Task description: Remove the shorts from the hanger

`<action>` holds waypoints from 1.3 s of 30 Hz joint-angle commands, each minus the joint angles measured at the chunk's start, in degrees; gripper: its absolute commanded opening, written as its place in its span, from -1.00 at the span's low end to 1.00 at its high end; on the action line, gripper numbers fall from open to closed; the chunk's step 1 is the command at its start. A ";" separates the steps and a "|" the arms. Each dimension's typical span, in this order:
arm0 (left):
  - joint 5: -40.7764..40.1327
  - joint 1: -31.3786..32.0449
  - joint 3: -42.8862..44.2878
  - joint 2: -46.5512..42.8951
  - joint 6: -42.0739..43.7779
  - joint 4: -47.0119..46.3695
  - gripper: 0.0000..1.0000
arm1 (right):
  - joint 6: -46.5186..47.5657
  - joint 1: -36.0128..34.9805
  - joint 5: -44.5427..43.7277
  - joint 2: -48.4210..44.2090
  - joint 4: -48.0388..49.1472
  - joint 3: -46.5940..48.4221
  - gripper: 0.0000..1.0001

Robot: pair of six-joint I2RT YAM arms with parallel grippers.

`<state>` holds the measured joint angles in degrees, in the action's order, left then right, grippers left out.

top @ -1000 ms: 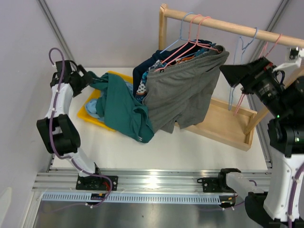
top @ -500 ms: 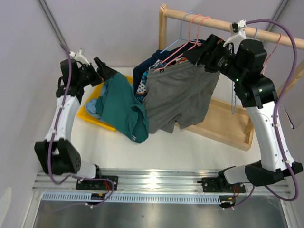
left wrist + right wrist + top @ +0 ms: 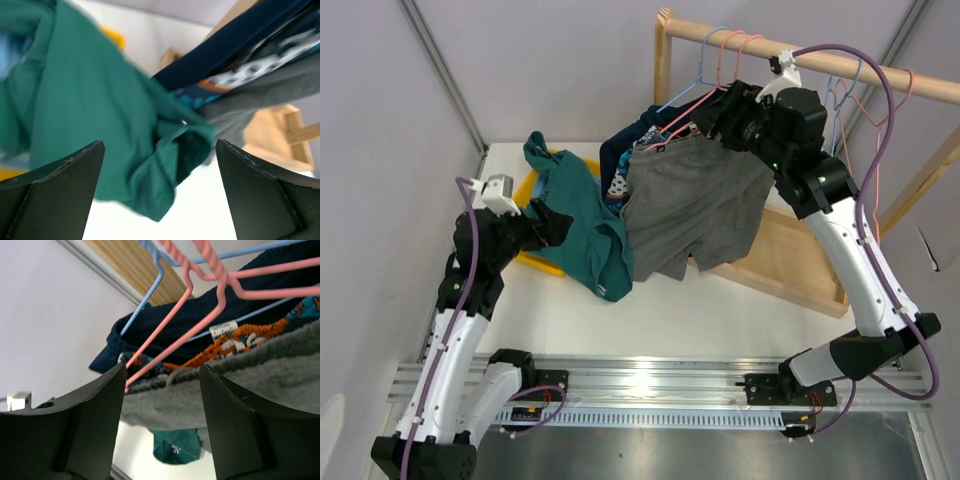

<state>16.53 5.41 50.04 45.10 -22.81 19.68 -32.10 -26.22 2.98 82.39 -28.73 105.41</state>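
Grey shorts (image 3: 695, 205) hang from pink hangers (image 3: 725, 75) on the wooden rail (image 3: 880, 72), with navy shorts (image 3: 625, 145) and patterned orange, blue and white shorts (image 3: 617, 185) behind them. Teal shorts (image 3: 575, 225) lie draped from the yellow bin (image 3: 535, 262) onto the table. Light blue fabric (image 3: 12, 45) shows at the left wrist view's edge. My left gripper (image 3: 555, 225) is open and empty beside the teal shorts (image 3: 100, 115). My right gripper (image 3: 715, 115) is open at the hangers, with the grey waistband (image 3: 225, 385) showing between its fingers (image 3: 90, 425).
Empty blue and pink hangers (image 3: 850, 100) hang further right on the rail. The rack's wooden base tray (image 3: 790, 260) lies under the grey shorts. Walls stand close on the left and behind.
My left arm has drawn back from above the bin, up and to the near side of the teal shorts. My right gripper has moved left along the rail to the loaded hangers.
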 commanded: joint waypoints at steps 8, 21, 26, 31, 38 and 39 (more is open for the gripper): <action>-9.68 6.37 -3.99 -1.16 3.65 4.14 0.98 | -0.16 -2.78 -8.17 7.43 8.43 3.58 -0.08; -10.47 6.46 -3.99 -1.15 4.35 4.49 0.98 | 0.10 -4.10 -12.56 4.19 6.58 2.00 -1.00; -9.86 6.89 -3.29 -2.03 4.88 3.08 0.99 | 0.72 -4.10 -13.53 -0.03 5.62 1.91 -1.00; -11.70 9.96 3.11 -1.42 5.32 4.66 0.98 | 2.04 -4.10 -14.76 -4.33 3.25 3.49 -1.00; -4.68 19.71 19.20 4.64 7.95 7.65 0.98 | 1.86 -4.02 -14.59 -9.25 -0.27 3.93 -1.00; -3.10 23.03 21.48 5.25 8.22 7.04 0.98 | 1.51 -4.10 -14.32 -9.87 -0.45 3.76 -1.00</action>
<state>7.99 23.24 65.06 49.30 -17.17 28.12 -33.82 -30.30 -9.61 75.99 -33.26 106.21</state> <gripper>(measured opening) 0.993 0.039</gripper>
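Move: About 5 cm ahead of the right hand, 3 cm to its left and slightly below is the nearest pink hanger; the other pink hanger is some 6 cm ahead and 6 cm left. The grey shorts hang roughly 2 cm ahead, level sideways, 17 cm down, the navy shorts 5 cm ahead and 12 cm left. From the left hand the grey shorts are 10 cm ahead and 24 cm right; the green shorts lie 13 cm straight ahead, well below. Reaching some 5 cm forward and left and a little down to the grey shorts' pink hanger, the right hand shuts its half-closed fingers and pinches the hanger's wire, then draws it back, right and up by about 10 cm. The open left hand sinks 5 cm, waits, then rises about 11 cm while swinging right towards the hanging clothes. ##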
